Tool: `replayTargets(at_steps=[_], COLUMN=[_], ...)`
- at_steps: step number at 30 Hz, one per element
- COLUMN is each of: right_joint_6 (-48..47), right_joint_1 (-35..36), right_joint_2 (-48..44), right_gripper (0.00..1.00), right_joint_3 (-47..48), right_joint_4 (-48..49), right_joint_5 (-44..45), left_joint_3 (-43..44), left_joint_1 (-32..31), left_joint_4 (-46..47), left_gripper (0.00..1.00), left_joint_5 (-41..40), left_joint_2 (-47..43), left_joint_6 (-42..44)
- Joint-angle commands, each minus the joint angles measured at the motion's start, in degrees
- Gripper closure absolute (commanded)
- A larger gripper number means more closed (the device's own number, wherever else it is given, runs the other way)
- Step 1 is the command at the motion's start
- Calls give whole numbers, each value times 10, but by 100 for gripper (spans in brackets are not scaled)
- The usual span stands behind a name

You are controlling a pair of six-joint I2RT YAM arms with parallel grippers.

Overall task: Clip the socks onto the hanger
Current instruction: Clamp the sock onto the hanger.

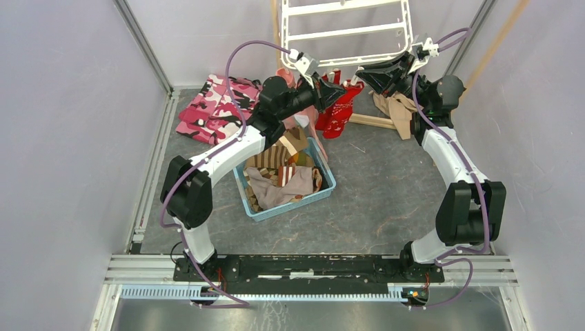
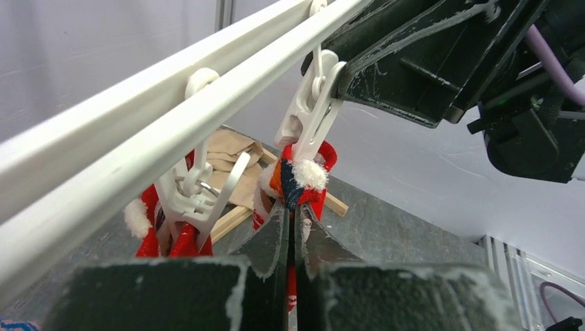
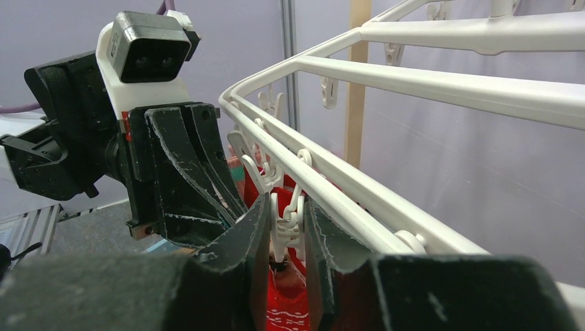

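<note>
The white hanger (image 1: pixel 345 31) stands at the back, with clip pegs dangling along its rim (image 2: pixel 138 131). My left gripper (image 2: pixel 295 207) is shut on a red sock (image 2: pixel 307 172) with white fluff and holds its cuff up against the lower tips of a clip peg (image 2: pixel 310 114). My right gripper (image 3: pixel 286 207) is shut on that same clip peg (image 3: pixel 286 224) and squeezes its upper end, with the red sock (image 3: pixel 290 303) hanging just below. A second red sock (image 2: pixel 183 241) hangs from the neighbouring peg (image 2: pixel 196 193). More socks lie in the blue basket (image 1: pixel 324 187).
A pink camouflage garment (image 1: pixel 214 107) lies at the back left. A tan cloth (image 1: pixel 397 107) and a wooden pole (image 1: pixel 372 121) sit under the hanger at the right. Both grippers (image 1: pixel 352 81) meet close together at the hanger's near rim. Walls close in on both sides.
</note>
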Motion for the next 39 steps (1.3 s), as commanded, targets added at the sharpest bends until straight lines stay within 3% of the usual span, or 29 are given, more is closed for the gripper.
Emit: replayTargets(at_steps=[1, 8, 12, 18, 23, 26, 29, 32, 39], right_joint_6=[3, -1, 1, -1, -21, -49, -100, -155, -223], right_joint_1=[7, 7, 8, 7, 7, 7, 5, 2, -7], right_joint_2=[-20, -22, -23, -31, -46, -62, -87, -110, -176], right_gripper=[84, 84, 79, 43, 28, 23, 18, 15, 12], right_joint_3=[7, 6, 6, 1, -2, -4, -5, -6, -50], right_joint_4=[14, 10, 10, 4, -25, -64, -133, -211, -303], right_joint_5=[-28, -31, -31, -22, -17, -9, 5, 22, 55], left_joint_3=[27, 39, 40, 35, 28, 27, 24, 15, -32], left_joint_1=[-1, 2, 4, 6, 9, 11, 12, 13, 16], left_joint_4=[53, 70, 70, 60, 56, 56, 54, 52, 37], left_gripper=[98, 98, 98, 97, 93, 87, 67, 54, 37], left_joint_5=[23, 40, 41, 42, 35, 31, 26, 24, 26], left_joint_2=[-13, -6, -2, 1, -1, -2, -9, -21, -79], left_joint_6=[-44, -85, -94, -95, -99, -106, -111, -111, -101])
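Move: The left hand pinches the rim of the red sock; the clip it is meant for is roughly 2 cm ahead, 3 cm right and 3 cm up from that hand. The right hand has this clip between its fingertips, its middle about 1 cm below the hand point, level otherwise. The next clip, already carrying the other red sock, lies some 3 cm ahead, 3 cm left and 2 cm above the left hand. While the right fingers keep their squeeze on the clip, the left hand lifts the pinched sock rim about 2.5 cm and a little back, up into the clip's jaws, and holds there. Then the right fingers spread wide, let go of the clip and draw back some 4 cm from it; once they are off, the left fingers open well past halfway to release the rim, dipping slightly at the end. ##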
